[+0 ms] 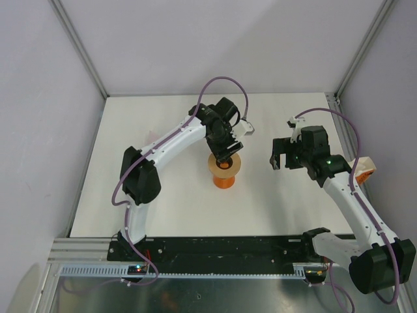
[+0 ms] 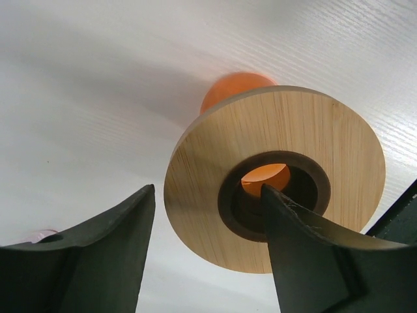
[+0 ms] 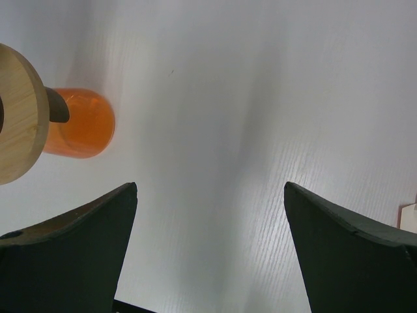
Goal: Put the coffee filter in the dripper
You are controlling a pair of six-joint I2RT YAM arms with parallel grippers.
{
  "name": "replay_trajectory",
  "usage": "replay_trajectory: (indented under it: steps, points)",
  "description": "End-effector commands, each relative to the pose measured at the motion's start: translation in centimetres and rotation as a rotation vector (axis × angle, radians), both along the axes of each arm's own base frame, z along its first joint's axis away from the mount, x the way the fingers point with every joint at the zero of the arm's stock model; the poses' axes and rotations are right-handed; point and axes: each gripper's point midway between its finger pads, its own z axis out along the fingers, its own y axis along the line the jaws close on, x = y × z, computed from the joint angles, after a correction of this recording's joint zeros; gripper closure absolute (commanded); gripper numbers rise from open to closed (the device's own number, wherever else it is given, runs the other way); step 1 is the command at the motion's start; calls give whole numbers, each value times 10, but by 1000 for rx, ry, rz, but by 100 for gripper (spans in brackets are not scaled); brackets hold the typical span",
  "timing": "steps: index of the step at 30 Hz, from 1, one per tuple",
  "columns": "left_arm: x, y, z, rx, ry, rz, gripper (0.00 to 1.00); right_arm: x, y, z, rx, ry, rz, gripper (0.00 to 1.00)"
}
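Observation:
The dripper (image 1: 225, 177) is a translucent orange cup with a round wooden disc (image 2: 280, 127) on it, in the middle of the white table. In the left wrist view the disc faces the camera, and orange shows through its dark centre hole. My left gripper (image 1: 225, 155) hangs over the dripper, open. Its fingers (image 2: 306, 254) stand apart, one overlapping the hole and the other just outside the disc's edge. My right gripper (image 1: 277, 160) is open to the right of the dripper (image 3: 81, 124), holding nothing. A pale-pink sliver (image 2: 42, 233) shows beside the left finger. I cannot tell whether it is the coffee filter.
A white-and-orange packet (image 1: 365, 168) lies at the table's right edge behind the right arm. Its pale corner (image 3: 410, 216) shows in the right wrist view. Grey walls close in the table at the back and sides. A metal rail (image 1: 215, 248) runs along the front.

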Motion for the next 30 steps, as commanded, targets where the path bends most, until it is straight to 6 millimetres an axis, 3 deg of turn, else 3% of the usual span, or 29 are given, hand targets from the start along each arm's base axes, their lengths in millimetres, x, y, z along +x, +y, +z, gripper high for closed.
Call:
replay_trajectory:
  steps: [1,6,10,14,16,18,22,26,30]
  points:
    - [3,-9,33,-68,-59,-9,29,3,2,1,5,-14,16,1]
    - [7,-10,62,-115,-120,3,25,2,2,1,4,-12,15,1]
    - [18,-4,100,-176,-204,62,17,2,2,1,6,-16,16,1]
    - [45,18,138,-252,-296,226,16,1,1,1,6,-19,14,1]
    - [70,41,149,-294,-329,393,15,1,1,2,7,-22,12,1]
    - [97,75,149,-317,-356,609,14,1,1,2,7,-25,11,1]
    - [134,148,122,-234,-456,940,9,0,0,4,9,-30,9,1]
    - [148,201,90,-201,-473,1137,7,0,0,5,10,-39,9,1]
    - [154,234,59,-141,-463,1201,7,0,0,6,11,-41,9,1]
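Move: The filter lies on the table about 24 cm to the left of my left hand, 13 cm farther out and some 12 cm lower. The dripper already sits on the carafe: its middle is about 3 cm back and 1 cm right of that hand, just below the fingertips, with the carafe under it, some 9 cm down. From my right hand the filter is roughly 44 cm left, 16 cm ahead and 16 cm below. I lift my left fingers, already loosened around the dripper's wooden ring, clear of it, rising about 12 cm. As I climb I swing left and forward towards the filter, some 21 cm left and 14 cm out in all, then sink about 7 cm as I near it. On the way I turn the hand some 60 degrees counter-clockwise, tip the fingers forward and open them nearly fully. ##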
